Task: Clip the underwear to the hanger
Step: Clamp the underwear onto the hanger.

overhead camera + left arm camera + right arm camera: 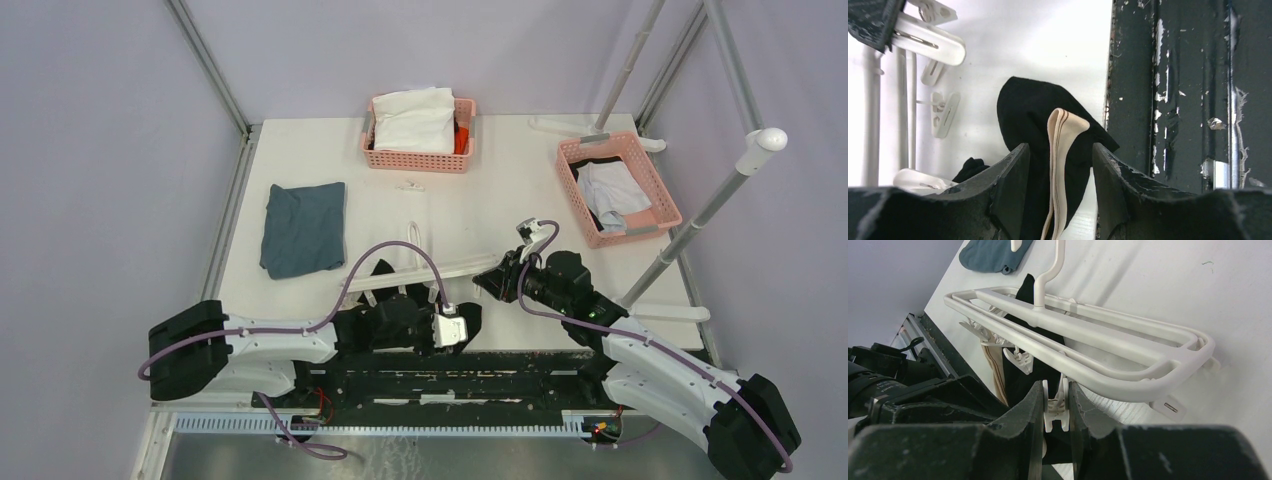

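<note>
The black underwear (385, 290) with a tan waistband (1063, 150) lies bunched near the table's front edge, partly under the white hanger (455, 270). My left gripper (458, 328) is open, its jaws either side of the folded waistband, with a gap showing beside the right finger (1108, 175). The hanger's white clips (928, 42) lie to its left. My right gripper (495, 283) is shut on one dangling clip (1055, 405) at the hanger's near rail (1108, 337), squeezing it. Black fabric (1018, 375) hangs just behind that clip.
A folded blue-grey cloth (303, 226) lies at the left. A pink basket (415, 160) with a white garment stands at the back, another pink basket (668, 200) at the right. Metal poles (700, 215) rise at the right. A black rail (1188, 100) borders the front edge.
</note>
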Controlling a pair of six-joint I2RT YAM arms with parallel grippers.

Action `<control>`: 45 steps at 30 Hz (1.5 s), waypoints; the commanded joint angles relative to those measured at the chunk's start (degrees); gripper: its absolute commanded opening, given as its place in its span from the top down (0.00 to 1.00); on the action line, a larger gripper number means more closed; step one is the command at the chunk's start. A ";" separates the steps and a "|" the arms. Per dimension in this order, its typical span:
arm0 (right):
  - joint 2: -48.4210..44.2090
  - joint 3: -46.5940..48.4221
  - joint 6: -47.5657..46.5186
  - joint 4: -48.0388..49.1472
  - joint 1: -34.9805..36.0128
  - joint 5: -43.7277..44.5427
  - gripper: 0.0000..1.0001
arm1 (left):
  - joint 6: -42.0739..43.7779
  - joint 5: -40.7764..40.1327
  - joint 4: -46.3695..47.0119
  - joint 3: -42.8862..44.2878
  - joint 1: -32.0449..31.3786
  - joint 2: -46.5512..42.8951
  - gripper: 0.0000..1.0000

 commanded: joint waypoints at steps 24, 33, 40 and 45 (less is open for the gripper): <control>-0.97 1.55 0.18 3.19 0.15 -0.68 0.89 | 8.36 11.00 4.13 6.47 2.95 8.07 0.50; -1.05 1.49 0.05 3.01 0.20 -0.61 0.89 | 7.55 14.48 1.11 6.54 3.13 10.55 0.60; -1.14 1.52 0.01 2.78 0.20 -0.61 0.89 | 6.91 12.88 0.65 6.52 3.13 8.76 0.77; -1.05 1.72 0.08 2.81 0.17 -0.59 0.89 | 6.03 6.05 -0.76 8.19 3.35 6.84 0.97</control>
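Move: The free end of the underwear's beige waistband is just off the left fingertips: about 2 cm to their right, 2 cm below and 1 cm back. The clip that the right gripper is squeezing hangs some 8 cm ahead of the left hand, 6 cm to its right and 5 cm above; the next clip along the hanger is roughly 6 cm ahead, 2 cm left and 2 cm higher. From the right hand, the waistband end lies about 9 cm back, 4 cm left and 7 cm down. Ease the left gripper about 2 cm right and sink it some 2.5 cm onto the end of the waistband, fingers astride it, turning the wrist about 10 degrees clockwise. Once down, shut the fingers from half open to nearly closed, pinching the band between the tips. Hold the right hand still, keeping its grip on the hanger's clip. ##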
